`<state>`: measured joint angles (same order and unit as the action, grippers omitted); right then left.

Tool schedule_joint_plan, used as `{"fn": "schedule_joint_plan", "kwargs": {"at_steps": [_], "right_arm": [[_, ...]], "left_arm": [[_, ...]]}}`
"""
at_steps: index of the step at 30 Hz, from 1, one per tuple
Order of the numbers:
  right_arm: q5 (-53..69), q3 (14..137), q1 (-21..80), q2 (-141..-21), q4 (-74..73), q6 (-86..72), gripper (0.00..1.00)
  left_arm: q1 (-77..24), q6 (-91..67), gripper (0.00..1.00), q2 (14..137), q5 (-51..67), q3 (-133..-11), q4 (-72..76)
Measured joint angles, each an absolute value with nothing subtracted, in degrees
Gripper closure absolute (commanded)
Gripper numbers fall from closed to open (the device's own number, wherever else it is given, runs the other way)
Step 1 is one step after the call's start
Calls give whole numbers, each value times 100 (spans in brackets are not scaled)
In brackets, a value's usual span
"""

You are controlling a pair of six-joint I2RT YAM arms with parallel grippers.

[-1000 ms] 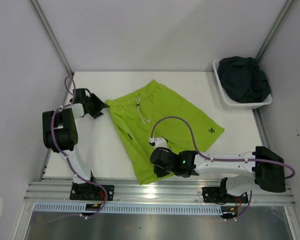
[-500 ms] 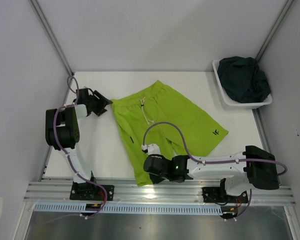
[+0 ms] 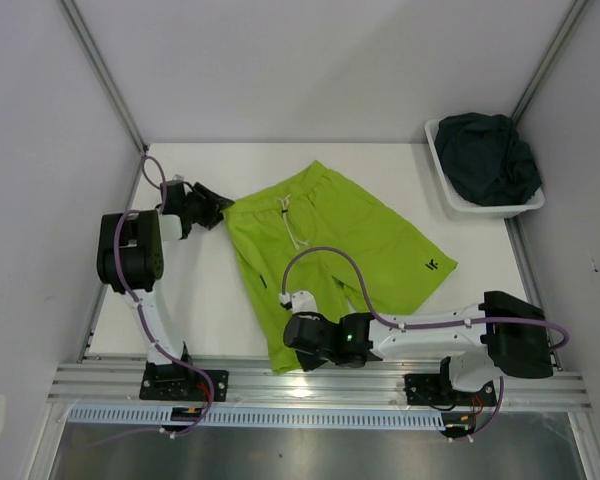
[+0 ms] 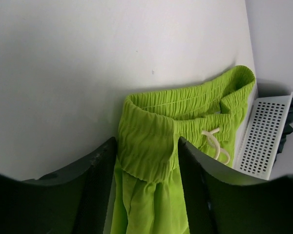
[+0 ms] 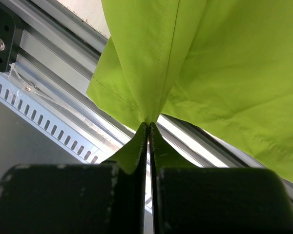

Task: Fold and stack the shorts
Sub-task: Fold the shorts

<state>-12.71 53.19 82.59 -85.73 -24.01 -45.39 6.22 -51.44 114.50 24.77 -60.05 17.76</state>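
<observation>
The lime green shorts (image 3: 330, 235) lie spread on the white table, waistband toward the far left. My left gripper (image 3: 218, 204) is open at the waistband's left corner. In the left wrist view its fingers (image 4: 100, 190) straddle the elastic waistband (image 4: 151, 146), with fabric filling the gap. My right gripper (image 3: 298, 338) is shut on the hem of the near leg. In the right wrist view the hem fabric (image 5: 151, 58) fans out from its pinched fingertips (image 5: 149, 126). The dark navy-teal shorts (image 3: 485, 155) sit bunched in the basket.
The white mesh basket (image 3: 442, 185) stands at the table's far right corner and shows in the left wrist view as a perforated wall (image 4: 263, 139). A metal rail (image 3: 320, 385) runs along the near edge, right under the right gripper. White walls close in the sides.
My left gripper has moved right, up to the waistband corner. My right gripper has drawn the leg hem left and toward the near edge, shifting the lime shorts slightly.
</observation>
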Motion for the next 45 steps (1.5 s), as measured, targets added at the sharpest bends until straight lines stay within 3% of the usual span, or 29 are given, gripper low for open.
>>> {"fn": "schedule_joint_plan", "kwargs": {"at_steps": [3, 6, 7, 11, 27, 37, 45], "right_arm": [[-1271, 5325, 8281, -8573, -2403, -4541, 100], [-1275, 5365, 8309, -8573, -2399, -4543, 100], [-1275, 5382, 8329, -8573, -2397, -4543, 100], [-1278, 5542, 8486, -8687, -2403, -4506, 100], [-1927, 8180, 10057, -9824, -3089, -3188, 100], [-2078, 8239, 10138, -9518, -3424, -3129, 100], [-2287, 8239, 10180, -8991, -3721, -3146, 100]], "left_arm": [[617, -5315, 50, 11583, 2578, -5981, 2032], [615, -5428, 69, 11651, 2596, -5959, 2182], [615, -5443, 81, 11657, 2596, -5948, 2180], [615, -5378, 100, 11657, 2545, -5953, 1994], [650, -4338, 100, 10318, 1396, -6698, -1780], [952, -4289, 100, 9898, 397, -8066, -4097], [1507, -4351, 100, 9402, 373, -8121, -4740]]}}
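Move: The shorts' left waistband corner sits between the left hand's open fingers, about 1 cm ahead, 1 right and 1 lower; the drawstring is some 17 cm right and 3 back, the far waistband corner roughly 25 right and 12 ahead. For the right hand, already holding a leg hem, that left corner is about 44 cm ahead, 20 left and 4 down; the left arm's foot, towards which it carries the hem, is some 27 left and 4 back. The left fingers pinch the waistband corner after easing about 1.5 cm down, then haul it left, back and up, some 10 cm each way, the wrist tipping further down. The right hand keeps its shut grip on the leg hem and sweeps back and left about 10 cm each while rising, turning some 25 degrees counter-clockwise, then climbs on to about 14 cm, easing 3 cm back rightward. ##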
